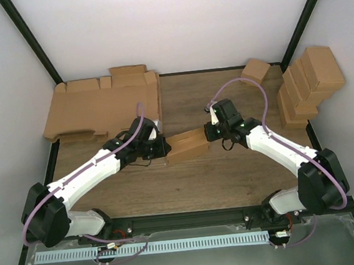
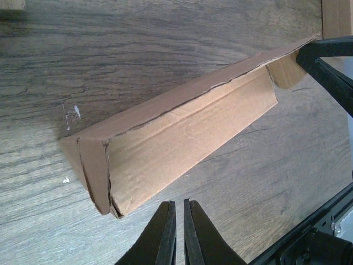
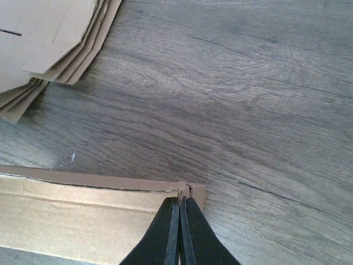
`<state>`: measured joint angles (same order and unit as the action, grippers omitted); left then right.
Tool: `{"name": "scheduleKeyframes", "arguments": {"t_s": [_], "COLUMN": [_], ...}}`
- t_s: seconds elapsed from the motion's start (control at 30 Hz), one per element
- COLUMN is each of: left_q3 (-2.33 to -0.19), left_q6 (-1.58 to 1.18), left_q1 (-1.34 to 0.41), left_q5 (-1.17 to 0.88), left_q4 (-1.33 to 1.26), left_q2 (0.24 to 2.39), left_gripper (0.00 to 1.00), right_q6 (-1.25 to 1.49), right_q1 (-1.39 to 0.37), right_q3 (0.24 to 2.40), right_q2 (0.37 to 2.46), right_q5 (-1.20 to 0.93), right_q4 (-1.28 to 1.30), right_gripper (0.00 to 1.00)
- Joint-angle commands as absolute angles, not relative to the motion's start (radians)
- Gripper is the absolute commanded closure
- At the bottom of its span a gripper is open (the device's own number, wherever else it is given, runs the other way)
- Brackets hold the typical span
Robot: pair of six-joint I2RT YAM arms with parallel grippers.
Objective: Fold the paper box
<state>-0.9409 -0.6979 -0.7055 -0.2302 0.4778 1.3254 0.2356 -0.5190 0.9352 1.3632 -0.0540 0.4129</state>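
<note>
The paper box (image 1: 187, 145) lies mid-table as a long, partly folded brown carton, set between my two grippers. In the left wrist view the paper box (image 2: 182, 130) runs diagonally with its near end just ahead of my left gripper (image 2: 179, 203). That gripper's jaws are shut to a thin slit, hold nothing and stand clear of the cardboard. My left gripper (image 1: 164, 148) sits at the box's left end. My right gripper (image 1: 209, 131) is shut on the box's right end. In the right wrist view it (image 3: 180, 199) pinches the box wall (image 3: 83, 212) at the corner.
A pile of large flat cardboard sheets (image 1: 102, 105) lies at the back left, and its corner (image 3: 55, 38) shows in the right wrist view. A small carton (image 1: 256, 70) sits at the back right. Several folded cartons (image 1: 310, 85) are stacked against the right wall.
</note>
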Motion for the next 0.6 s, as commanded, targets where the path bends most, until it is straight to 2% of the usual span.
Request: {"name": "scheduleKeyframes", "arguments": {"t_s": [0.0,0.13,0.27,0.37,0.47,0.57], "left_q3": [-0.972,-0.983,-0.997,-1.021,-1.043,-1.053], "left_q6": [-0.659,-0.651,-0.641,-0.620,-0.589,-0.557], "left_q1": [-0.700,-0.695,-0.689,-0.683,-0.672,-0.663], "left_q5": [-0.232,-0.230,-0.210,-0.181,-0.149,-0.094], "left_q4": [0.500,0.519,0.545,0.579,0.618,0.657], "left_q2": [1.321,1.325,1.313,1.302,1.295,1.304], "left_gripper": [0.93,0.88,0.63,0.52,0.49,0.55], "right_q6": [0.284,0.298,0.304,0.292,0.281,0.281], "right_q1": [-0.527,-0.529,-0.537,-0.550,-0.565,-0.573], "right_q3": [0.946,0.949,0.958,0.979,1.004,1.015], "right_q2": [1.376,1.383,1.384,1.394,1.413,1.422], "right_q5": [-0.030,-0.032,-0.037,-0.029,-0.011,0.000], "right_q4": [0.440,0.456,0.464,0.474,0.493,0.496], "right_gripper": [0.99,0.99,0.99,0.99,0.99,0.99]}}
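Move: The paper box, upright with its open side up, has its middle about 7 cm to the left hand's right, some 2 cm ahead and 3 cm below. The right hand already pinches the rim at the box's right-hand far corner, so the box's middle lies roughly 7 cm to its left, 5 cm back and 3 cm lower. The flat cardboard stack is about 20 cm ahead of the left hand and 22 cm to its left, some 5 cm lower. Upward and to its left, about 1.5 cm each way and a little forward, the left hand eases clear beside the paper box's left end, opening its nearly shut fingers to roughly half while the wrist tips only about 5 degrees. The right hand keeps its shut pinch on the rim corner and shifts about 1 cm left. ##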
